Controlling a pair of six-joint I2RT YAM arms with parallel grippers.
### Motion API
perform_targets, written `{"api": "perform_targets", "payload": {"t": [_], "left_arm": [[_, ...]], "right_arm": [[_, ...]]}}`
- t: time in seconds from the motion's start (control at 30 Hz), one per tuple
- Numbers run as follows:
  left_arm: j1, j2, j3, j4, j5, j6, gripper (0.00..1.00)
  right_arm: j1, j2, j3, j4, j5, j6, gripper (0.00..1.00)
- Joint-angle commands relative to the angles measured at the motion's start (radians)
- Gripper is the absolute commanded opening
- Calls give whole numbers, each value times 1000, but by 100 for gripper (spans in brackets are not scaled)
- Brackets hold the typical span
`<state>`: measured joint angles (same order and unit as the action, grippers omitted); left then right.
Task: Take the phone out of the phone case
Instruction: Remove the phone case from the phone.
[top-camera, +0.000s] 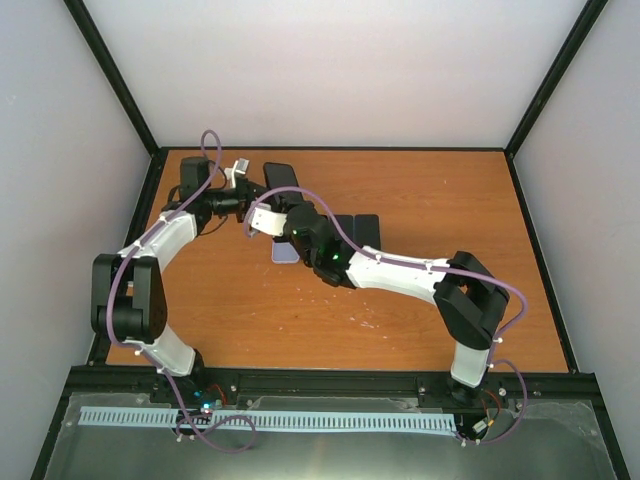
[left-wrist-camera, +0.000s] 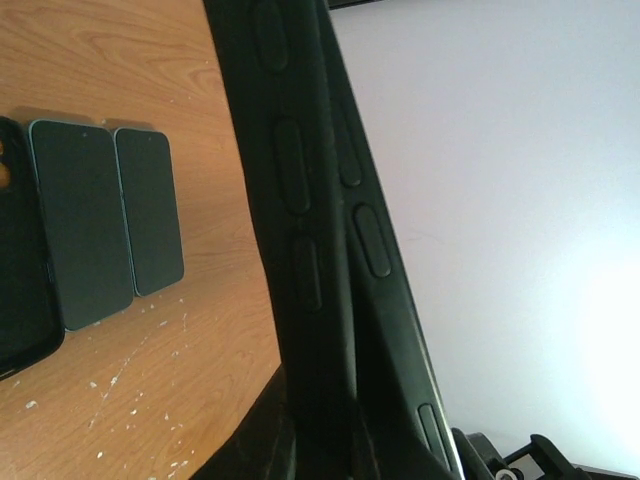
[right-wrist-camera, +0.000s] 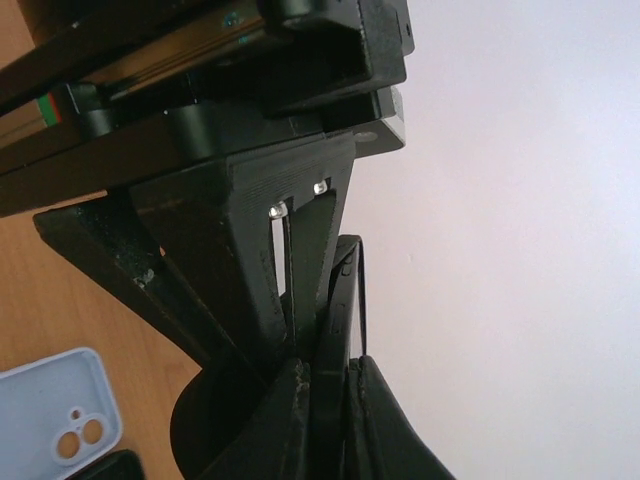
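Note:
A black phone (top-camera: 281, 180) in its black phone case is held up tilted, broad face upward, above the far left of the table. My left gripper (top-camera: 260, 194) is shut on it from the left. In the left wrist view the case edge (left-wrist-camera: 290, 200) and the phone edge (left-wrist-camera: 385, 270) run down into my left gripper (left-wrist-camera: 335, 450), spreading apart slightly. My right gripper (top-camera: 285, 205) comes in from the right. In the right wrist view its jaws (right-wrist-camera: 335, 385) are shut on the phone's buttoned edge (right-wrist-camera: 335, 310). A thin case rim (right-wrist-camera: 361, 300) stands just off that edge.
A light blue case (top-camera: 285, 250) lies camera-hole up under my right wrist, also seen as the pale case (right-wrist-camera: 55, 430). Two bare dark phones (top-camera: 345, 228) (top-camera: 367, 230) lie side by side mid-table. Another black case (left-wrist-camera: 15, 260) lies beside them. Grey walls enclose the table.

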<state>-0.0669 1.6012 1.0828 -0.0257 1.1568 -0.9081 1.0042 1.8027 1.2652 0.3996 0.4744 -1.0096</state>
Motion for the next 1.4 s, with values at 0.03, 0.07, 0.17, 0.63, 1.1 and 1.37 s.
{"api": "perform_targets", "payload": {"t": [0.03, 0.07, 0.17, 0.63, 1.1, 1.37], "left_arm": [[29, 34, 40, -72, -19, 160, 1], [31, 37, 39, -75, -31, 164, 1], [34, 39, 33, -84, -65, 176, 1], [62, 43, 21, -143, -188, 252, 1], [79, 37, 0, -202, -230, 329, 1], [81, 20, -14, -210, -254, 357, 1]], "right_arm": [[-36, -80, 125, -121, 19, 166, 3], [-37, -80, 140, -146, 12, 183, 3], [-37, -85, 167, -184, 1, 210, 3], [-50, -118, 246, -298, -31, 276, 3], [-91, -152, 286, -331, -28, 287, 3], [-137, -170, 284, -333, -39, 299, 3]]}}
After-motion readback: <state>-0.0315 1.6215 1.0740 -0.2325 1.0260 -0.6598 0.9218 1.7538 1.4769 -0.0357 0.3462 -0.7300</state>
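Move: The left hand holds the black phone case by its left edge, near the back end, so the case's middle lies about 4 cm ahead and 4 cm to its right, roughly level. The right hand, already shut on the phone partly lifted from it, has the case's middle some 4 cm straight ahead. On the table about 22 cm below the left hand, the lavender case lies 2 cm to its right and the black empty case 10 cm right, both level with it fore and aft. With both grips kept, the left hand on the case and the right on the phone, the right hand levers at the phone by tipping its fingers down some 15 degrees and sinking a bare 1.5 cm, while the left lowers the case about 3 cm, mostly early on. At the very end they part quickly: the right hand draws the phone up about 4 cm, with a smaller shift to the right and forward, and the left goes down and left with the case, about 5 cm lower in all, its fingers dipping some 10 degrees. ##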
